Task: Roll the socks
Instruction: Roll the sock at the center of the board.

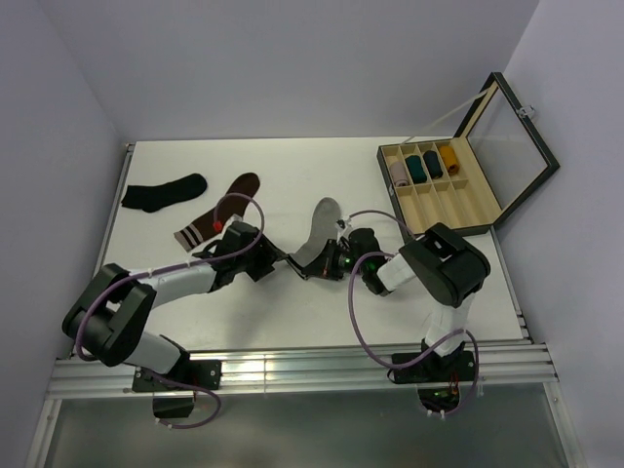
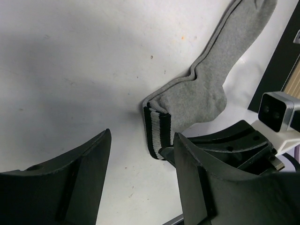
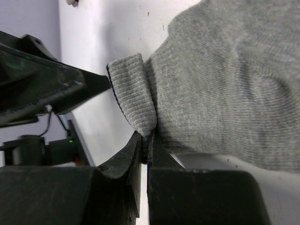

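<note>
A light grey sock lies in the middle of the table, toe pointing away, with its dark-striped cuff folded over at the near end. My right gripper is shut on that folded cuff edge, pinching a fold of grey knit. My left gripper stands open at the cuff, which lies between its fingers and just below them. From above, the left gripper and the right gripper meet tip to tip at the sock's near end.
A black sock and a dark brown sock with a pale striped cuff lie at the back left. An open wooden box with several rolled socks in its compartments stands at the back right, lid raised.
</note>
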Controlling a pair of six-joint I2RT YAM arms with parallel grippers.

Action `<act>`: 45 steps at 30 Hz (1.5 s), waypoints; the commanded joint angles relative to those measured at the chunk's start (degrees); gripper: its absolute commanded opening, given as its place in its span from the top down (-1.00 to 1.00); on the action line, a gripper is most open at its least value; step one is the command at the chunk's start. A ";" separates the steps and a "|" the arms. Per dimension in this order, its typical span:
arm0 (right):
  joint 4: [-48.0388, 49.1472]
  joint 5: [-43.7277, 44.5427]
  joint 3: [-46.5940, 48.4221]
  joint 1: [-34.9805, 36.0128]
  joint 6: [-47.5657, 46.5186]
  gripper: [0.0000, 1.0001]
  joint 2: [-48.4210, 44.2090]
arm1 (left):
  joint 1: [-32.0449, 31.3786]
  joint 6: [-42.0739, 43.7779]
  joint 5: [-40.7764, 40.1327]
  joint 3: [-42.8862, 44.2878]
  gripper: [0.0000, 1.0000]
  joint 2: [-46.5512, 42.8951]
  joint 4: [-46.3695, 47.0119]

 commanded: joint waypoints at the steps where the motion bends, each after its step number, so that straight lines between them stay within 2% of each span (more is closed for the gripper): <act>1: 5.55 -2.27 -1.70 -0.54 5.56 1.00 1.86 | -1.52 -0.65 1.53 2.04 -0.21 2.51 3.90; 14: 8.81 -6.75 -1.88 -2.91 10.84 1.00 6.43 | -3.99 -0.57 0.04 5.29 -0.09 8.57 2.85; 19: 8.37 -6.84 -1.61 -3.17 11.20 1.00 6.69 | -4.25 -0.39 -0.14 6.44 0.08 10.94 0.48; 24: 3.02 -6.76 -0.74 -3.17 8.91 1.00 5.12 | -4.51 0.48 -0.14 8.54 0.33 13.50 -2.07; 26: -0.75 -6.15 -0.21 -3.17 6.63 0.95 3.89 | -4.78 1.19 -2.16 9.86 0.44 14.46 -3.74; 27: -2.16 -5.97 0.23 -3.09 5.84 0.85 2.58 | -4.87 2.06 -2.60 10.30 0.54 14.99 -3.83; 30: -7.18 -4.13 0.76 -2.83 1.27 0.54 -2.24 | -5.39 4.17 -3.56 12.67 0.62 15.96 -8.57; 34: -15.51 0.79 2.16 -0.72 -8.39 0.32 -11.02 | -6.10 6.55 -4.97 15.05 0.71 16.40 -12.18; 37: -25.88 11.49 4.97 2.61 -17.17 0.23 -18.84 | -6.19 7.96 -5.06 16.54 0.72 16.84 -14.73; 38: -29.39 17.61 5.59 3.76 -19.20 0.21 -20.36 | -6.19 8.48 -4.89 17.15 0.73 17.01 -15.08; 41: -31.09 26.69 7.26 8.33 -26.67 0.13 -23.80 | -6.19 9.19 -4.80 18.47 0.74 17.19 -17.19; 45: -30.22 32.51 8.14 13.08 -33.79 0.08 -22.40 | -6.19 9.63 -4.89 19.79 0.74 17.10 -19.21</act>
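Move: The gray sock's striped cuff, already pinched by the right fingertips, sits about 1 cm ahead and 1 cm left of the right hand. From the open left hand it is level with it, some 4 cm to the right and 3 cm below. The gray sock's foot lies 12 cm ahead and 4 cm right of the right hand, 2 cm lower. The brown sock is roughly 11 cm ahead and 16 cm left of the left hand, 5 cm below. Rightward and down, about 5 cm and 3 cm, the left hand comes in to the cuff and closes its half-open fingers on it, then rolls about 15 degrees with it. The right hand meanwhile holds the cuff in place, rolling some 10 degrees, then opens, lets go and rises about 8 cm, rolling back. ##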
